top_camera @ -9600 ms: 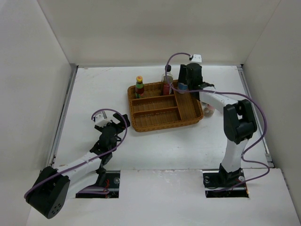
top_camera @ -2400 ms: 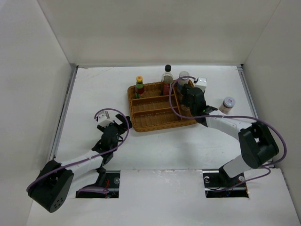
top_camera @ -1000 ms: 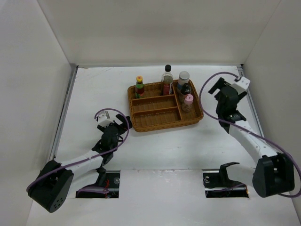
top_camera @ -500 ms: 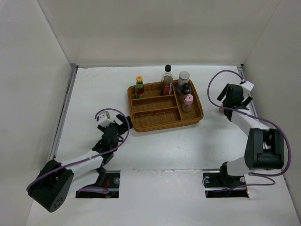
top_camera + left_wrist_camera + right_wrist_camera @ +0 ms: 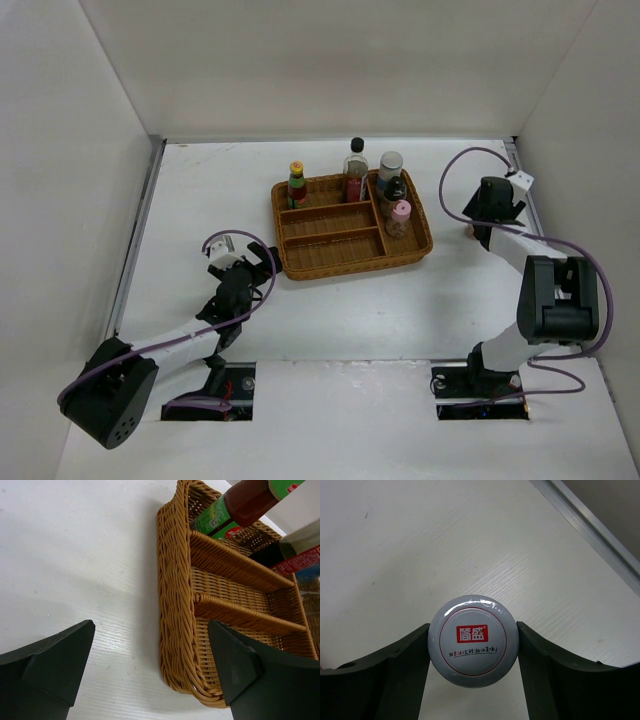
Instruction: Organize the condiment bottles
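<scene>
The grey-lidded spice jar (image 5: 473, 641) stands on the table at the right, outside the tray. My right gripper (image 5: 489, 207) is over it, with both fingers against the lid's sides; it hides the jar in the top view. The wicker tray (image 5: 330, 268) holds the yellow-capped red sauce (image 5: 297, 183), the black-capped glass bottle (image 5: 356, 170), the white-blue shaker (image 5: 390, 166), the dark-capped jar (image 5: 393, 191) and the pink-capped jar (image 5: 400, 216). My left gripper (image 5: 255, 268) is open and empty by the tray's front left corner (image 5: 175, 605).
A metal rail (image 5: 590, 520) runs along the table's right edge, close behind the grey-lidded jar. The tray's two long left compartments (image 5: 330, 232) hold nothing. White walls enclose the table on three sides.
My right arm left the pink-capped jar in the tray's right compartment and swung right to the grey-lidded jar, settling its fingers round the lid. The left arm has stayed still.
</scene>
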Tool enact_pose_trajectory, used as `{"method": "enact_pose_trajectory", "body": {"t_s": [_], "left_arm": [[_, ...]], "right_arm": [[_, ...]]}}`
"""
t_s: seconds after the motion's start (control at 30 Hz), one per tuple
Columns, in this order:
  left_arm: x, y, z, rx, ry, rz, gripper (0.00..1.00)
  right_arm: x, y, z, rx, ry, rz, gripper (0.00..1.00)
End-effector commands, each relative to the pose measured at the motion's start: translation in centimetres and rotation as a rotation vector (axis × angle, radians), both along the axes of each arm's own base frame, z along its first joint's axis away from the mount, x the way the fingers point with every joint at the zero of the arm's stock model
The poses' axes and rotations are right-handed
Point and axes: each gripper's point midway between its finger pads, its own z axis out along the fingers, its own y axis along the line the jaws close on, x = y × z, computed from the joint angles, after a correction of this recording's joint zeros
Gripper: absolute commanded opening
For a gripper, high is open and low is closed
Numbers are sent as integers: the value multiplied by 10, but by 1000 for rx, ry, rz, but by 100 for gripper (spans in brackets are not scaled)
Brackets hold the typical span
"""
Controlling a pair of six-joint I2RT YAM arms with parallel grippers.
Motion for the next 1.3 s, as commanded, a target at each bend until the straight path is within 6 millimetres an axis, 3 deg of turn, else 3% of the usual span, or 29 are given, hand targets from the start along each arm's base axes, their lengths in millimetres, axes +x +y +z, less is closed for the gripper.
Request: {"method": "enact_pose_trajectory", "body": {"t_s": [0.0, 0.13, 0.33, 0.47, 0.63, 0.8, 1.0, 1.27], "left_arm": [[7, -7, 25, -55, -73, -8, 100], [7, -7, 23, -53, -67, -9, 100], [8, -4, 23, -53, -68, 0, 100], [7, -5, 26, -58, -79, 2, 100], [8, -5, 26, -56, -76, 2, 100], [9, -7, 26, -55, -74, -6, 100], [8, -7, 26, -55, -77, -6, 100], [8, -7, 27, -58, -80, -5, 100]], "right_arm": [[14, -6, 35, -25, -120, -28, 56], [6, 19, 65, -55, -191, 10, 55], [-23, 62, 113, -46, -311, 103, 55], [-36, 106, 125, -14, -343, 222, 56], [-45, 160, 125, 37, -357, 356, 56], [-44, 198, 127, 76, -367, 441, 56], [-41, 210, 111, 89, -325, 466, 56], [-39, 219, 65, 78, -228, 481, 57]]}}
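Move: The right hand already grips the silver-lidded jar, which still stands on the table. Its free slot, the near end of the basket's right compartment, lies about 20 cm left and 6 cm back, at roughly jar height. The pink-capped jar stands some 23 cm left and level with the hand; the black-capped bottle is about 8 cm beyond that jar. From the left hand the slot is about 38 cm right, 4 cm ahead and a little lower. Keeping its grip around the silver-lidded jar, the right hand lifts it off the table and swings it about 20 cm left and some 5 cm back, rising roughly 10 cm on the way to pass over the basket's right rim while turning nearly 30 degrees counter-clockwise. Once above the near end of the right compartment, just in front of the pink-capped jar, it all but stops going sideways and lowers the jar by about 6 cm, fingers still shut on it. ##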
